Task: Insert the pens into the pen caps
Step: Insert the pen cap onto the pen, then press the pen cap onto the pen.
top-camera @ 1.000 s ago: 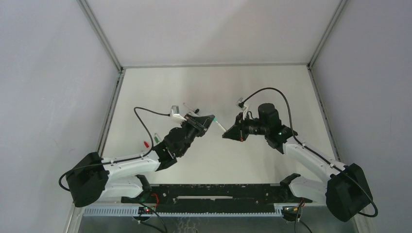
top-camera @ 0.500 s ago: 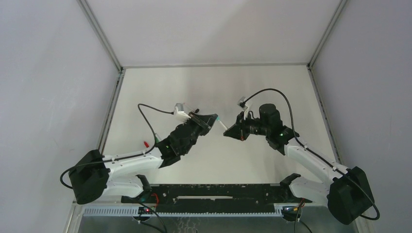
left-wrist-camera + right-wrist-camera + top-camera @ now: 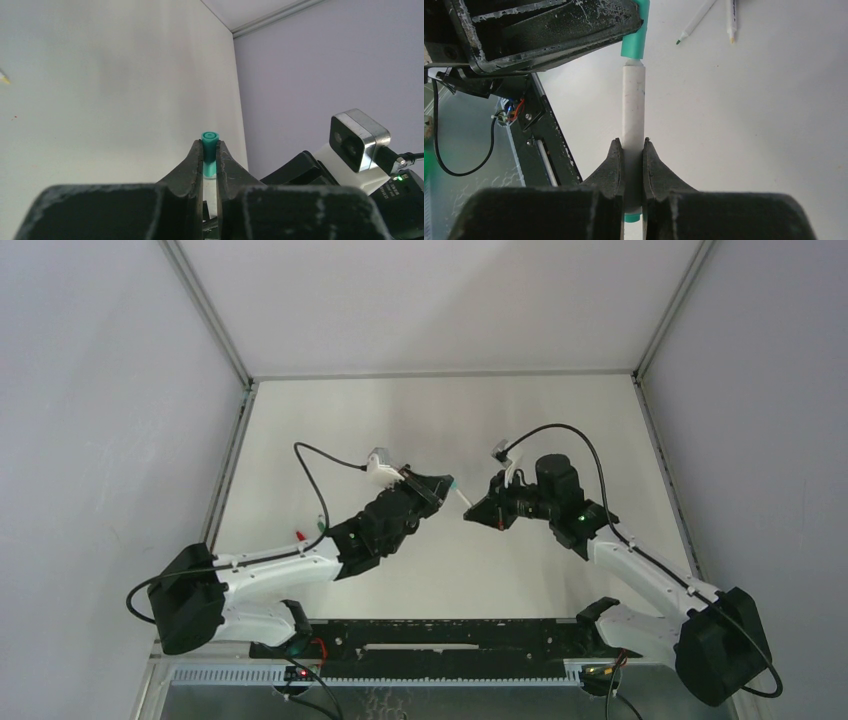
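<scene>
My left gripper (image 3: 210, 146) is shut on a teal pen cap (image 3: 210, 136), whose end pokes out past the fingertips. A white-barrelled pen (image 3: 633, 100) with a teal rear end is clamped in my right gripper (image 3: 633, 144), which is shut on it. In the right wrist view the pen's front end sits at the mouth of the teal cap (image 3: 635, 42); its tip is hidden. From above, the left gripper (image 3: 442, 485) and the right gripper (image 3: 476, 510) face each other above mid-table, with the pen (image 3: 461, 497) bridging them.
Two more white pens (image 3: 696, 19) (image 3: 731, 20) lie on the table beyond the held one. A red cap (image 3: 298, 534) and a green cap (image 3: 322, 523) lie near the left arm's elbow. The black rail (image 3: 440, 645) runs along the near edge.
The left arm has reached rightward with the teal cap, closing the gap to the pen. The right gripper shifted slightly. Both grips are unchanged.
</scene>
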`<state>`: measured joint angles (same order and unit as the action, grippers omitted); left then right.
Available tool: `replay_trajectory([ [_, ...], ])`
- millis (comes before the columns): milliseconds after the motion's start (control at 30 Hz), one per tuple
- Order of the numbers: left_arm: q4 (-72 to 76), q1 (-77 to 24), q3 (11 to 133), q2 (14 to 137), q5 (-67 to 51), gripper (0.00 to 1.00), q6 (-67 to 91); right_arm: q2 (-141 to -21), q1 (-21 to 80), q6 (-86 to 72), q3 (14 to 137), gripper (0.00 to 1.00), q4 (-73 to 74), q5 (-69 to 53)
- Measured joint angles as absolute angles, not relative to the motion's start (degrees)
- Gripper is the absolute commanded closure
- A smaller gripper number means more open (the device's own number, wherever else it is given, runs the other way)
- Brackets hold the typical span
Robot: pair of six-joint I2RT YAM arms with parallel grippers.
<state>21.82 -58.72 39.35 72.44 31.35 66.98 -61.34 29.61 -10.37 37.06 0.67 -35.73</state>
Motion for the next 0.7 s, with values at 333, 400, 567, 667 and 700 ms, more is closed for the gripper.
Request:
replay_trajectory([
  [333, 18.0, -62.9, 45.3, 75.0, 38.9, 0.86, 66.2, -57.9, 27.5, -9.1, 37.0, 1.00, 1.7, -35.4],
  [400, 18.2, -63.2, 45.6, 75.1, 38.9, 0.80, 66.2, -57.3, 26.5, -9.1, 37.0, 1.00, 1.9, -36.9],
  [567, 18.2, -65.3, 45.7, 74.8, 36.2, 0.63, 66.0, -56.2, 24.8, -9.3, 36.8, 1.00, 0.1, -41.2],
  [667, 17.7, -67.5, 45.7, 73.9, 34.0, 0.56, 65.9, -54.7, 23.9, -9.4, 36.8, 1.00, -1.7, -43.9],
  [700, 17.6, -67.8, 45.7, 73.4, 33.7, 0.54, 65.8, -54.3, 23.6, -9.5, 36.8, 1.00, -2.0, -44.5],
])
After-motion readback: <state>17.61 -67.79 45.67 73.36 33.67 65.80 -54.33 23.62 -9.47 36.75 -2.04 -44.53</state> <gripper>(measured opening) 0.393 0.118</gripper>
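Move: My left hand holds the teal cap, already over the pen's tip. The middle of that pen, held in my right hand, lies about 3 cm back, 2 cm to the right and 3 cm below my left hand. The yellow-tipped pen is on the table roughly 8 cm to the left of my left hand, level with it and some 20 cm down; the green-tipped pen is 11 cm left and 2 cm back, equally low. From my right hand, the cap is about 4 cm ahead, 3 cm left and 5 cm up. With the cap pressed over the pen tip, I carry both hands together about 2 cm up and 1.5 cm to the right. Then my left fingers open and let go of the cap, and that hand backs off some 4 cm towards me and 3 cm right, down beside the barrel, turning about 10 degrees clockwise. My right hand keeps its grip and lifts the pen another 3 cm, tipping its fingers up. ##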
